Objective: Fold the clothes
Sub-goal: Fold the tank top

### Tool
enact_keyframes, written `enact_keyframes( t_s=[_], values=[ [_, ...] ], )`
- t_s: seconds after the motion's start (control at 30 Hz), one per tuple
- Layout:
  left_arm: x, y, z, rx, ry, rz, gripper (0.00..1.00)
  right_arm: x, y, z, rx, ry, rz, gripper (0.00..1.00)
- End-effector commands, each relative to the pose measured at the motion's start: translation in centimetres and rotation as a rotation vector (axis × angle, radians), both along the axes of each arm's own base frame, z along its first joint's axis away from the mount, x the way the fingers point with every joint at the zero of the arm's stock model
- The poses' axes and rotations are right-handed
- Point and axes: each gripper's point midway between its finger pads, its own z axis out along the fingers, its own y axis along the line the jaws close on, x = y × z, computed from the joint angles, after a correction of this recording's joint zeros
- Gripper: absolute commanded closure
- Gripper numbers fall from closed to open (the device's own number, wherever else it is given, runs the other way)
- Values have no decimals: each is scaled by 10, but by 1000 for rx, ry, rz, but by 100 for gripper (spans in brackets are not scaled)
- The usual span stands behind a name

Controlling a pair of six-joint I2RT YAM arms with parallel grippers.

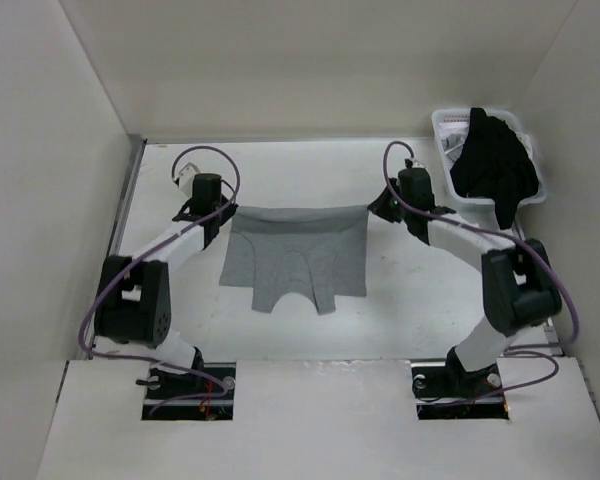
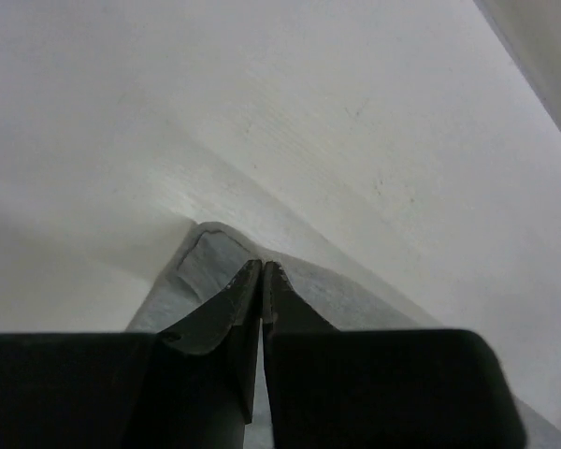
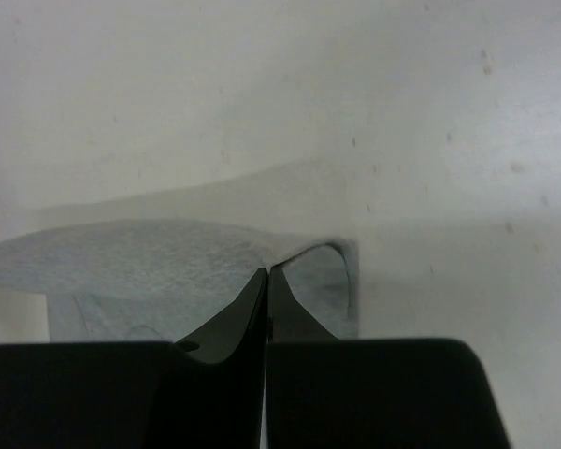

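Observation:
The clothes (image 1: 295,262), a light grey knit garment, are stretched flat between my two grippers in the middle of the table, with the far edge pulled straight and the near edge showing a curved cut-out. My left gripper (image 1: 226,212) is shut on the far left corner. In the left wrist view its jaws (image 2: 263,266) pinch the grey fabric (image 2: 203,265) at the hemmed corner. My right gripper (image 1: 371,211) is shut on the far right corner. The right wrist view shows the gripper (image 3: 268,272) clamped on the cloth (image 3: 140,259) beside its folded-over edge.
A white plastic basket (image 1: 442,124) stands at the back right corner with a black garment (image 1: 492,160) draped over it, close behind the right arm. White walls enclose the table (image 1: 410,300) on the left, back and right.

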Motion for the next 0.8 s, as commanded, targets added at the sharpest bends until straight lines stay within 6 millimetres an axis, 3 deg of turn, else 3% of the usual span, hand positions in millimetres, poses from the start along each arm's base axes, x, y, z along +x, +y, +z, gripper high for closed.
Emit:
enact_keyframes(
  t_s=[0.0, 0.07, 0.17, 0.27, 0.5, 0.77],
  values=[
    [62, -3, 60, -75, -212, -16, 98, 70, 10, 66, 139, -198, 16, 99],
    [69, -3, 64, -100, -224, -19, 98, 82, 6, 65, 159, -182, 10, 99],
    [58, -5, 69, -131, -250, -43, 98, 72, 2, 65, 158, -179, 8, 99],
    [32, -2, 61, -184, -262, -42, 97, 48, -6, 63, 157, -179, -12, 99],
    [-40, 1, 38, -271, -267, -47, 97, -26, 0, 40, 127, -163, 1, 99],
    [-111, 5, 11, -285, -245, -56, 97, -93, -13, 3, 95, -98, 9, 99]
  ],
)
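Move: Both hands already pinch the tank top's hem corners, about 7 cm above the table, with the straps laid towards the robot. The middle of the strap end lies some 21 cm back and 16 cm right of the left hand, and about 21 cm back and 20 cm left of the right. The tank top's flat middle is only about 10 cm back, at the same sideways distances. The basket stands roughly 17 cm ahead and 33 cm right of the right hand. Swinging the held hem over the flat tank top, both hands run on forward about 5 cm, lift a few centimetres, then turn back and travel some 15 cm towards the strap end, sinking again to about their starting height. The fingers stay shut on the corners; the left wrist rolls its left side down about 15 degrees and tips up slightly. ##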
